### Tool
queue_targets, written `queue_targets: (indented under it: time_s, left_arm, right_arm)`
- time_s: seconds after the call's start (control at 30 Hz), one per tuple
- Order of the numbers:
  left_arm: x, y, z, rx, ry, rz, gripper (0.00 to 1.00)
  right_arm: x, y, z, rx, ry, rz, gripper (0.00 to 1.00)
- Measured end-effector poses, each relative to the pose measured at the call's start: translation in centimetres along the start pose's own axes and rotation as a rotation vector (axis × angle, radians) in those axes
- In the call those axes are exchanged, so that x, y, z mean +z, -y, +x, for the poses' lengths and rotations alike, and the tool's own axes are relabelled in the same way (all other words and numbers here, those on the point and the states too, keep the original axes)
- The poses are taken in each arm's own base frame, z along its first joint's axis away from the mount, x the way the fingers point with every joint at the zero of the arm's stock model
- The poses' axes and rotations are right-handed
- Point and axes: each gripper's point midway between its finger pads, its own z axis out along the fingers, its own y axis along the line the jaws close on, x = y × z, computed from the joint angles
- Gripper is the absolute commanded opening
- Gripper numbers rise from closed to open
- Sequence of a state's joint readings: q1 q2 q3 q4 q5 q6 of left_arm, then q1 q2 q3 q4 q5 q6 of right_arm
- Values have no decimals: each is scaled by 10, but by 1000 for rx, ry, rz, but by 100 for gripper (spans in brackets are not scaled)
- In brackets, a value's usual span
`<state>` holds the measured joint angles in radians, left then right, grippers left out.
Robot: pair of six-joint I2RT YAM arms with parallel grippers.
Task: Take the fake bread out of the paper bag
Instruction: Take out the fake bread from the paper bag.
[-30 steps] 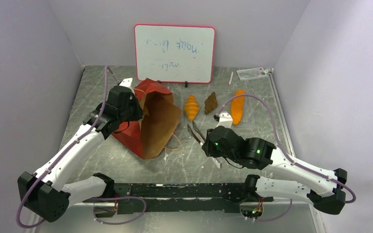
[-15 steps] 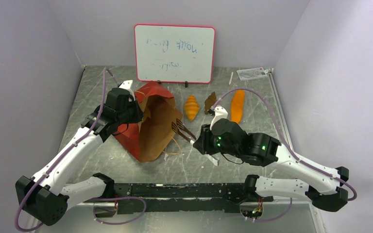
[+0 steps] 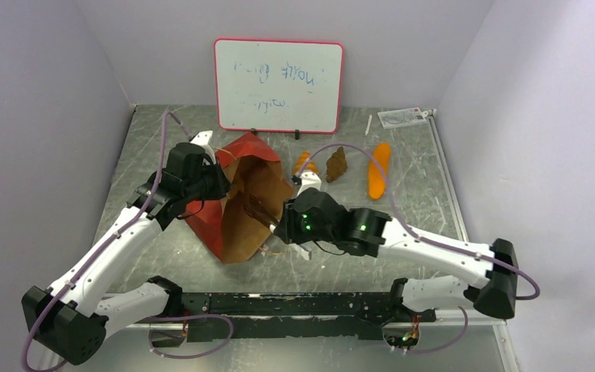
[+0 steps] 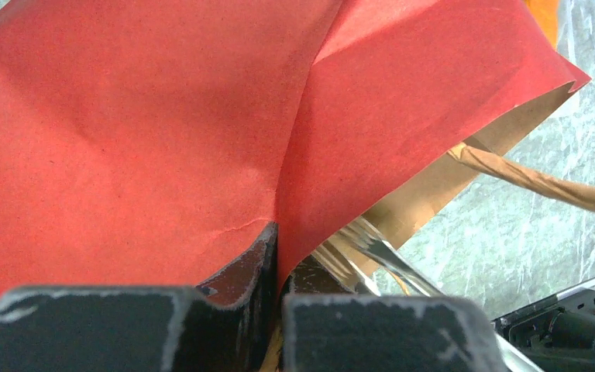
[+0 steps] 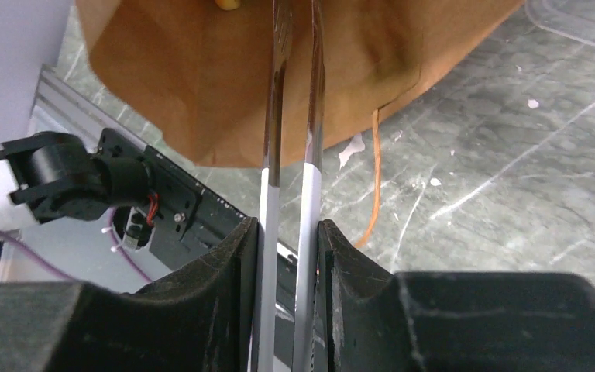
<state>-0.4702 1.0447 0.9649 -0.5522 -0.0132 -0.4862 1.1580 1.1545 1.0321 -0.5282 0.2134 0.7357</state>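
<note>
The paper bag [image 3: 236,221] lies on its side left of centre, its mouth facing right. My left gripper [image 3: 218,175] is shut on the bag's red upper edge [image 4: 163,132], the paper pinched between its jaws [image 4: 279,256]. My right gripper [image 3: 285,225] is shut on a pair of metal tongs [image 5: 294,116], whose tips reach into the bag's brown mouth [image 5: 201,70]. A small orange bit [image 5: 228,4] shows inside. On the table behind lie an orange croissant [image 3: 304,160], half hidden by the right arm, a dark brown piece [image 3: 337,163] and a long orange loaf [image 3: 378,170].
A whiteboard [image 3: 279,85] stands at the back, with a card [image 3: 401,118] and a small white stick [image 3: 368,125] to its right. The bag's cord handle [image 5: 373,178] trails on the table. A black rail [image 3: 294,304] runs along the near edge.
My right arm has swung left with the tongs, bringing their tips from the middle of the table into the bag's mouth. The left gripper has kept its hold on the bag's edge.
</note>
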Motion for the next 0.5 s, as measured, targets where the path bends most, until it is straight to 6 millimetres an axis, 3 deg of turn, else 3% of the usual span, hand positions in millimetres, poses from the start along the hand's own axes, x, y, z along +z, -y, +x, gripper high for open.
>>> queue_targets:
  time_s: [0.27,0.5]
  left_arm:
    - [-5,2,5,-2,-3,24,7]
    - [-7,3,9,-4,-11,37,7]
  right_arm:
    - [56,-2,10,42,-4,16,22]
    - [85,22,7,146,13,55,28]
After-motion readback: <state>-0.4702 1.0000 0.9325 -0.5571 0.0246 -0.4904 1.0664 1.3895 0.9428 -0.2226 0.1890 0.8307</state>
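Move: The bread left in the bag lies deep inside, roughly 15 cm to the right hand's left, 9 cm farther out and 14 cm lower. The left gripper, pinching the bag's rim, is about 13 cm ahead and 12 cm left of the right hand, level with it. On the table, some 18 cm below, the orange croissant lies about 26 cm ahead and 7 cm right, the brown pastry 8 cm right of the croissant. From the left hand, the bagged bread is about 14 cm below, 4 cm back and 3 cm left. Still gripping the tongs by their white handles, the right hand drives the jaws deeper into the open bag towards the bread: left and down first, then forward while still sinking, ending some 6 cm lower and 5 cm farther out, with a slight clockwise turn. The left fingers keep their pinch on the rim, easing back about 1 cm. ##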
